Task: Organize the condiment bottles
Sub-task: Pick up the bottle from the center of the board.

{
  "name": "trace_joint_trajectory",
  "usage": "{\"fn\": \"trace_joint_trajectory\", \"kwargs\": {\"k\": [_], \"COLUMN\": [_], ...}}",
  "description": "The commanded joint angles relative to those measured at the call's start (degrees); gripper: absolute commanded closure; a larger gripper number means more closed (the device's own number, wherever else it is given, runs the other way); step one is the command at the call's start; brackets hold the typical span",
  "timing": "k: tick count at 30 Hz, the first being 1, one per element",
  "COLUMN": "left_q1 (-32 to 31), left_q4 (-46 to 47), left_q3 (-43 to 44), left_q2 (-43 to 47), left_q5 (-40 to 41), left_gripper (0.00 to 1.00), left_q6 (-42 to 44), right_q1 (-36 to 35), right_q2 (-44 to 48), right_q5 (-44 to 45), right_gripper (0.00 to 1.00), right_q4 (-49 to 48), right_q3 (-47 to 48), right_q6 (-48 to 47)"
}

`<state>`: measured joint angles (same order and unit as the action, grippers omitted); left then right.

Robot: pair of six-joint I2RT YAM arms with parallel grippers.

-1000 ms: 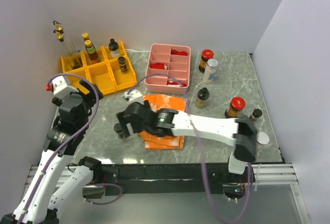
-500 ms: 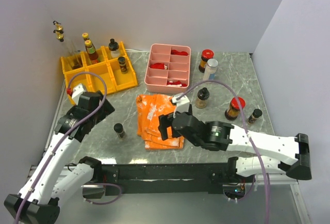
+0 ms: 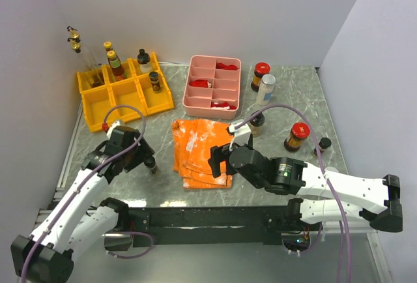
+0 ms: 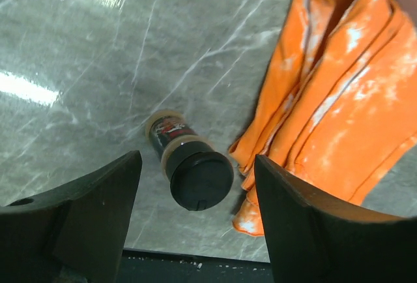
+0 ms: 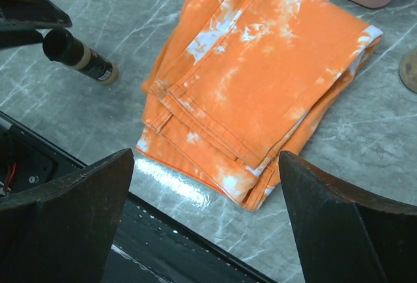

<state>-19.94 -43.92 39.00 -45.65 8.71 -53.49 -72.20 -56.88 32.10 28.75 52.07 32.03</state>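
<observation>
A small dark bottle with a black cap (image 3: 151, 164) (image 4: 195, 177) stands on the marble left of the orange cloth (image 3: 202, 149). My left gripper (image 3: 141, 156) (image 4: 197, 165) is open, one jaw on each side of this bottle, with a gap on both sides. My right gripper (image 3: 218, 159) (image 5: 206, 159) hangs open over the cloth's near edge (image 5: 254, 94) and holds nothing; its view shows the same bottle (image 5: 78, 55) at upper left. Several bottles (image 3: 117, 64) stand in the yellow bins (image 3: 124, 97). Several more jars (image 3: 297, 135) stand at the right.
A pink divided tray (image 3: 215, 110) with red pieces sits at the back centre. A red-capped jar (image 3: 261, 74) and a white-capped bottle (image 3: 266, 89) stand to its right. The right arm partly hides a bottle (image 3: 257, 121). The table's dark front edge (image 5: 182, 244) lies close below the cloth.
My left arm has swung right and down until its jaws straddle the small bottle, and they have narrowed. My right arm has pulled back from that bottle to the cloth.
</observation>
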Motion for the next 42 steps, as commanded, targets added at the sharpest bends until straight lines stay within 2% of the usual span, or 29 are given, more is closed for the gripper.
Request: {"fn": "trace_joint_trajectory", "kwargs": {"k": [1,9,15,23,24,26,27,30,37,42], "left_q1": [-3.2,-7.3,-10.9,-14.0,-14.2,-14.6,-14.8,-14.9,-14.9,-14.2], "left_q4": [-0.8,-0.5,-0.1,-1.3,-1.5,-1.7,-1.5,-1.3,3.6,6.0], "left_q3": [1.5,0.2,0.9,1.8,2.1,3.3,3.6,6.2,18.4,29.4], "left_q2": [-0.6,-1.5,-5.1,-6.3,-6.7,-7.2,-7.5,-8.7,-13.4,-21.2], "left_q5": [6.2,9.0,9.9,13.0,13.4,13.7,13.6,14.0,14.3,19.1], "left_gripper": [0.23,0.24,0.33,0.61,0.69,0.77,0.86,0.99,0.99,0.99], "left_q6": [-4.7,-8.6,-8.7,-8.7,-8.6,-7.4,-6.8,-3.5,8.8,16.2], "right_q1": [0.2,0.2,0.2,0.2,0.2,0.2,0.1,0.1,0.2,0.2], "right_q2": [1.2,2.1,1.5,2.9,3.1,3.3,3.5,4.1,6.3,8.8], "right_q5": [1.6,1.5,1.2,1.4,1.4,1.4,1.4,1.5,1.6,1.6], "right_gripper": [0.0,0.0,0.0,0.0,0.0,0.0,0.0,0.0,0.0,0.0], "right_q4": [-1.4,-2.6,-2.0,-2.5,-2.4,-2.2,-2.3,-2.2,-2.2,-2.8], "right_q3": [-0.4,-1.3,-1.2,-2.2,-2.2,-2.2,-2.2,-2.2,-2.4,-3.0], "right_q6": [0.0,0.1,0.4,0.6,0.6,0.6,0.6,0.5,0.0,-0.3]}}
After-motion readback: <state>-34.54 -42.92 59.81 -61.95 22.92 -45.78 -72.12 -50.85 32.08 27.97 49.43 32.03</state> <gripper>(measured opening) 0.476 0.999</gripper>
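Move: The dark-capped bottle stands almost beneath the left hand's open fingers: about 1 cm back and 2 cm to the right, its middle roughly 5 cm below. The orange cloth's centre is some 18 cm to the right and 5 cm ahead of that hand; the yellow tray's centre is about 26 cm ahead and 8 cm left. From the right hand, the bottle is about 4 cm ahead, 18 cm left and 14 cm below. Sinking about 2 cm and easing as far to the right, the left hand settles around the bottle's capped top, and its fingers close from wide to about half open, pinching it from both sides. Then it speeds up and lifts some 10 cm, with about 6 cm forward and a little right, the fingers tipping outward by some 10 degrees as they keep their hold. ##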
